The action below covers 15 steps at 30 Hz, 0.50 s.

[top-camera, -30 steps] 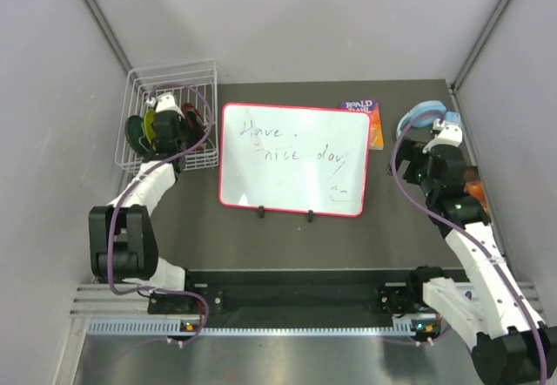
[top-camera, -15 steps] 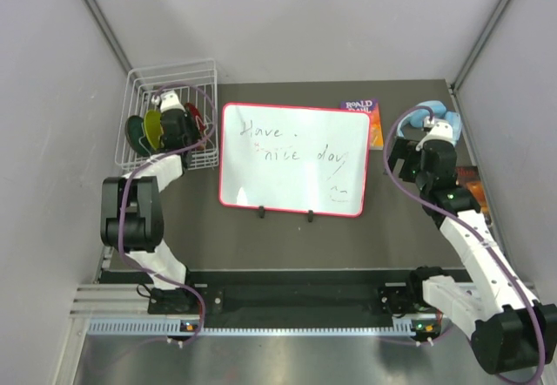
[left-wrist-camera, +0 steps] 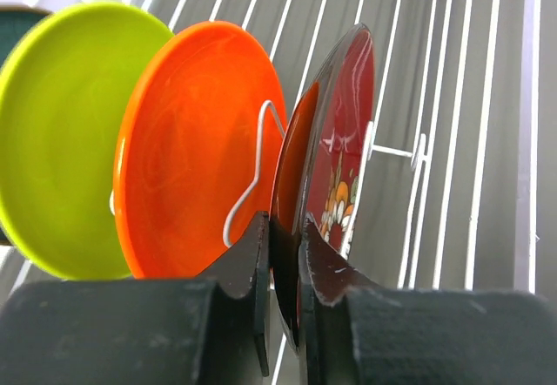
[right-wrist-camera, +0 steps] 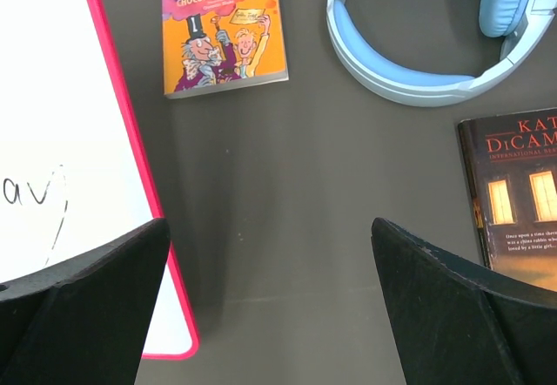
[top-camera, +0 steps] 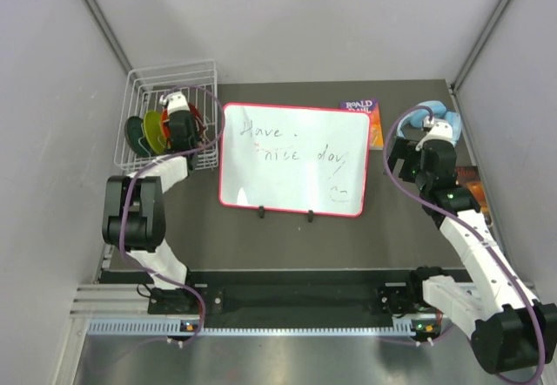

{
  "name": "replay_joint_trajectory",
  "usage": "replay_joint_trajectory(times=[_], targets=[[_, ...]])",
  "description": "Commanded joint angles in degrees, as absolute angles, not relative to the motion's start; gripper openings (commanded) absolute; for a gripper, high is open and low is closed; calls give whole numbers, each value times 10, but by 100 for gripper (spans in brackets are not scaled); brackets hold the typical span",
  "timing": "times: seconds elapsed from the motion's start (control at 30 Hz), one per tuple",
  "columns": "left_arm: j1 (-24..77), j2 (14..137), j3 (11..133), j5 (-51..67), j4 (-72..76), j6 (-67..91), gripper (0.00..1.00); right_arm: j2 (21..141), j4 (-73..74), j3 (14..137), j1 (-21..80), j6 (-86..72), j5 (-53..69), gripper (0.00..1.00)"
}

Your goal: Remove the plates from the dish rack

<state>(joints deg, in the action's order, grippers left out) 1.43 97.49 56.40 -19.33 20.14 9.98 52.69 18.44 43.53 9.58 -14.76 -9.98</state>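
The white wire dish rack [top-camera: 144, 80] stands at the back left. Several plates stand on edge in it: dark blue-black [left-wrist-camera: 16, 21], lime-yellow [left-wrist-camera: 61, 124], orange [left-wrist-camera: 196, 150] and dark red with flower marks [left-wrist-camera: 344, 141]. My left gripper [left-wrist-camera: 285, 254] is inside the rack [top-camera: 178, 122]. Its jaws are shut on the lower rim of the dark red plate, one finger on each face. My right gripper [right-wrist-camera: 270, 263] is wide open and empty. It hovers over bare table at the far right [top-camera: 442, 131], between the whiteboard and the books.
A pink-framed whiteboard [top-camera: 294, 158] stands mid-table, right beside the rack. Light blue headphones [right-wrist-camera: 426, 45], a Charlie book [right-wrist-camera: 222, 23] and a dark book [right-wrist-camera: 518, 185] lie at the back right. Grey walls close in both sides.
My left gripper has shifted right inside the rack, from the lime plate to the dark red one. The right arm moved slightly left, then stayed still.
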Motion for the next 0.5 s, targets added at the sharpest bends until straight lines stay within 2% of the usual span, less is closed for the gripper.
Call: replay_joint_trajectory(times=[0.0,0.2,0.47], targets=[[73,940,569,-293,289,27,0,520,169,438,99,-150,-108,99],[126,947,572,-446,348,-67,0,515,180,438,100,-147,-113,100],[134,891,577,-489,353,-101,0,497,193,438,100,-142,-124,100]])
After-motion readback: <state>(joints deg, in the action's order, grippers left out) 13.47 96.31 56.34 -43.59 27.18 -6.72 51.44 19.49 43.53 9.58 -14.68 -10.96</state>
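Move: The left hand already pinches the patterned red plate by its near edge; the plate's middle lies about 7 cm ahead and 1 cm left of the hand, at nearly the same height. The orange plate stands some 5 cm to the hand's left and 5 cm ahead, with the lime-green plate 6 cm farther left. The whiteboard's middle lies about 35 cm right, level with the hand and 11 cm lower. From the right hand the red plate is roughly 72 cm left and 20 cm ahead. The left hand keeps its pinch on the red plate and first draws it about 2.5 cm to the right, away from the orange plate, already starting to rise, then carries on almost straight up to some 5 cm of lift, easing back a little towards the base. All the while the wrist rolls some 20 degrees, left side rising so that the plate's top leans to the right, and the fingers stay closed on its near edge. ##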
